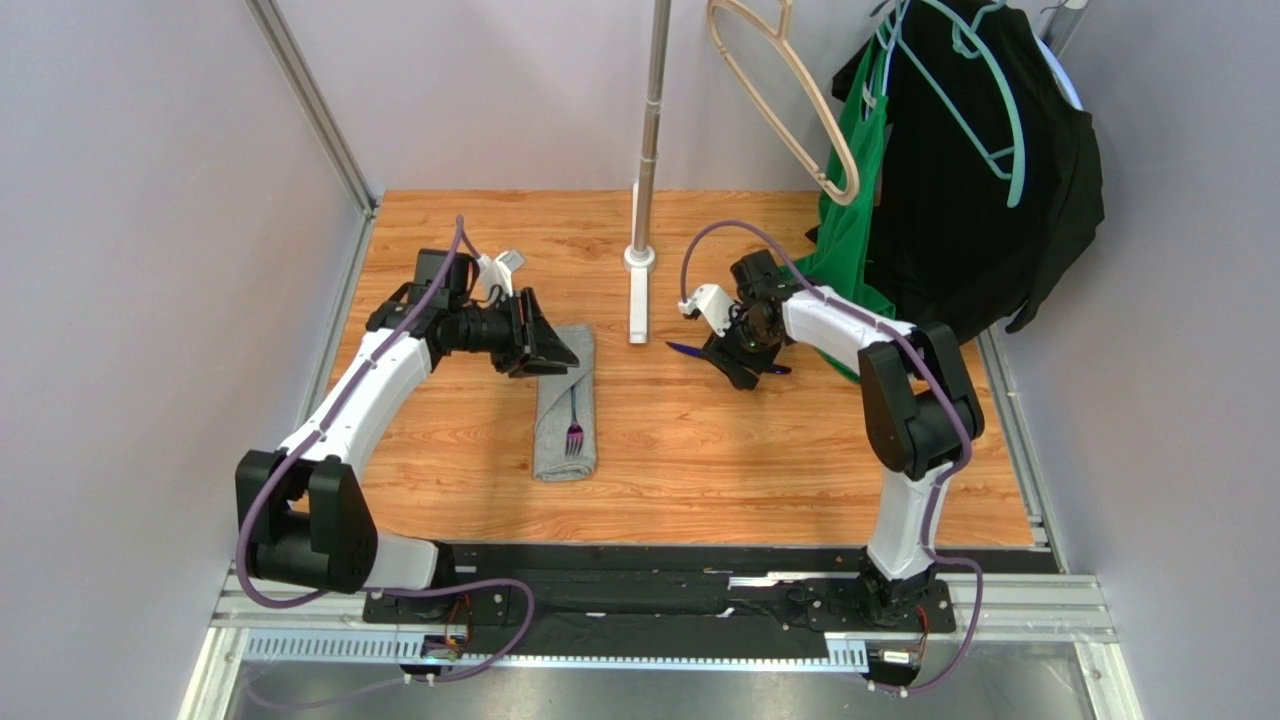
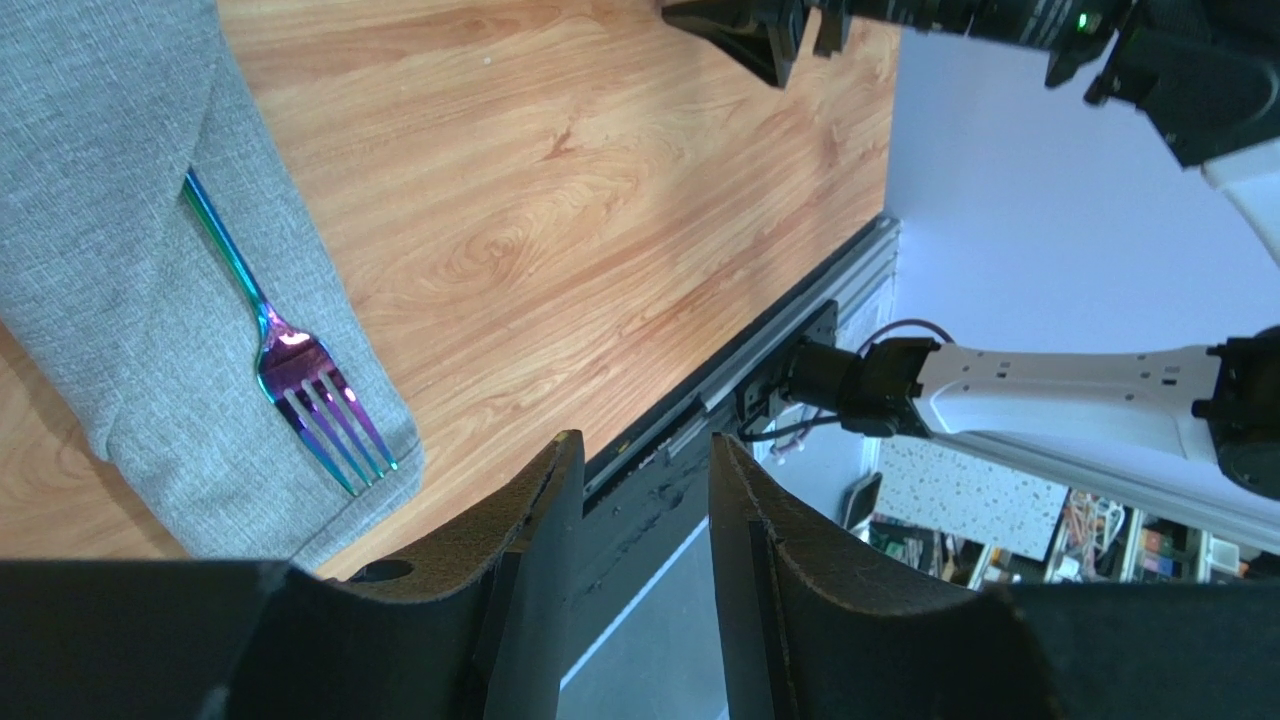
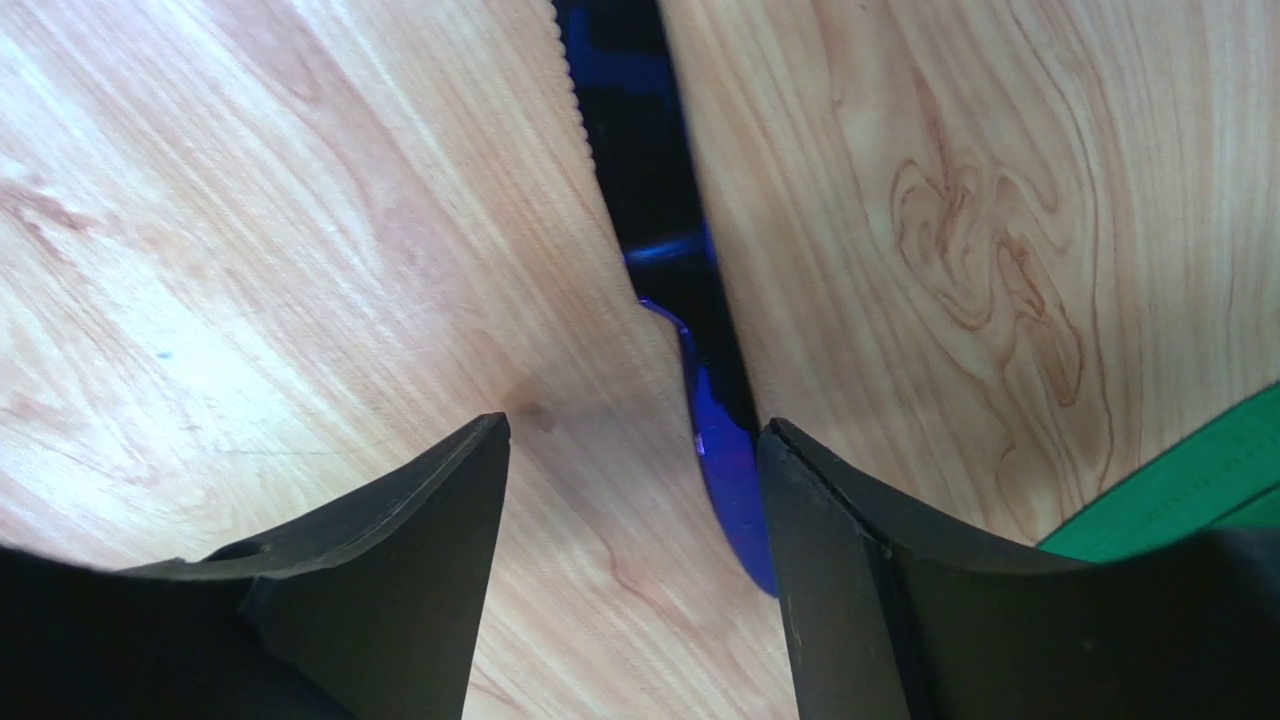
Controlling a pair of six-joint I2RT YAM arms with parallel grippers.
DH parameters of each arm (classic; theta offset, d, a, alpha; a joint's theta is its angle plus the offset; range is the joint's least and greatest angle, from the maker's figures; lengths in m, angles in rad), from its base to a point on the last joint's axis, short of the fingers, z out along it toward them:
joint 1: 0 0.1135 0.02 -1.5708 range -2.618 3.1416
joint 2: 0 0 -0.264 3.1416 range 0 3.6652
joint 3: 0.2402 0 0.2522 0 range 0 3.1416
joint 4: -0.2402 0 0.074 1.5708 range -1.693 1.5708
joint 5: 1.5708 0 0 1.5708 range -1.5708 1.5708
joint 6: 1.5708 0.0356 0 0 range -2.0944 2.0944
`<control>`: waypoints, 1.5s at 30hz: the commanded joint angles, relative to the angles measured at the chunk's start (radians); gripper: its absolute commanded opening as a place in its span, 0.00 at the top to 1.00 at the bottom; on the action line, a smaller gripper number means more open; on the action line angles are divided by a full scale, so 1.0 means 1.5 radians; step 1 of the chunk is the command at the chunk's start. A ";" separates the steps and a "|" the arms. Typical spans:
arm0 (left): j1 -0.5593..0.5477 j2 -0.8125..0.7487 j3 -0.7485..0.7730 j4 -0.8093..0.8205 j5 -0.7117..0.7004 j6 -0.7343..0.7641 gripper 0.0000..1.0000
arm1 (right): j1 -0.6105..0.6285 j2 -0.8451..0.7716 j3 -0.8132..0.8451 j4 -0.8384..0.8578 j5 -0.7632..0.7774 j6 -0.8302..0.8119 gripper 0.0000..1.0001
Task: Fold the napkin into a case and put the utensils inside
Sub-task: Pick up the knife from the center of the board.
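The napkin (image 1: 564,408) lies folded into a narrow grey case left of the table's middle. The fork (image 1: 574,432) rests on top of it with its tines toward the near edge. The left wrist view shows the same grey cloth (image 2: 120,270) and the iridescent fork (image 2: 293,375). My left gripper (image 1: 549,353) hovers over the case's far end, open and empty (image 2: 643,446). My right gripper (image 1: 732,365) points down at the table, right of centre. The dark purple knife (image 1: 688,350) lies on the wood there. It sits between the open fingers, close against the right one (image 3: 729,465).
A metal pole on a white base (image 1: 642,270) stands at the back centre. Behind the right arm, a green garment (image 1: 849,210) and a black garment (image 1: 977,165) hang on hangers. Grey walls close in both sides, and a black rail (image 1: 676,578) runs along the near edge.
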 commanded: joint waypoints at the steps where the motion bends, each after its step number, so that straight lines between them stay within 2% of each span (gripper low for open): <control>1: -0.006 -0.026 -0.014 0.020 0.029 0.003 0.55 | -0.031 0.045 0.072 -0.051 -0.068 -0.069 0.34; 4: -0.007 -0.032 -0.011 0.020 0.032 -0.004 0.55 | -0.037 0.095 0.113 -0.106 -0.083 -0.096 0.34; 9: -0.008 -0.034 0.010 0.001 0.032 -0.004 0.54 | -0.036 0.121 0.107 -0.146 -0.093 -0.103 0.53; 10: -0.007 -0.032 0.014 -0.005 0.022 -0.001 0.54 | -0.033 0.120 0.100 -0.150 -0.097 -0.111 0.58; 11: -0.008 -0.030 0.022 -0.018 0.014 0.003 0.54 | -0.029 0.120 0.089 -0.151 -0.094 -0.113 0.81; 13: -0.008 -0.016 0.034 -0.046 -0.005 0.019 0.53 | -0.019 0.128 0.082 -0.161 -0.081 -0.122 0.97; 14: -0.008 -0.010 0.042 -0.053 -0.011 0.024 0.53 | -0.013 0.126 0.069 -0.162 -0.066 -0.128 1.00; 18: -0.010 0.013 0.042 -0.060 -0.037 0.038 0.51 | 0.017 0.098 0.026 -0.122 -0.013 -0.143 1.00; 22: -0.021 0.052 0.039 -0.060 -0.062 0.044 0.51 | 0.043 0.014 -0.081 0.015 -0.007 -0.185 1.00; 28: -0.047 0.110 0.069 -0.055 -0.070 0.045 0.53 | 0.070 -0.084 -0.151 0.143 -0.011 -0.223 1.00; 33: -0.066 0.183 0.159 -0.058 -0.059 0.049 0.53 | 0.082 -0.153 -0.215 0.216 -0.020 -0.256 1.00; 37: -0.097 0.282 0.257 -0.115 -0.063 0.091 0.53 | 0.093 -0.210 -0.252 0.265 -0.042 -0.270 1.00; 41: -0.126 0.364 0.362 -0.172 -0.061 0.147 0.53 | 0.108 -0.232 -0.261 0.267 -0.038 -0.282 1.00; 45: -0.161 0.435 0.416 -0.194 -0.053 0.201 0.52 | 0.112 -0.243 -0.263 0.262 -0.044 -0.288 1.00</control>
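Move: The knife lies just below the right hand's open fingers, on the board. Its middle is some 2 cm ahead, 4 cm left and 1 cm lower, with the handle near the forward finger. The folded napkin is about 27 cm left and 5 cm back, the fork on it 25 cm left and 8 cm back; the stand foot is 16 cm left and 11 cm ahead. From the left hand the knife is roughly 22 cm right, 10 cm ahead and 18 cm below. The right fingers shut on the knife's handle after a forward nudge of about 2 cm, then carry it back some 6 cm and left towards the napkin side, rising only late, while the hand turns counter-clockwise and its fingertips swing forward. The left hand, still open and empty, sinks first, then goes forward and right about 7 cm each way, past the napkin's far end towards the knife. ##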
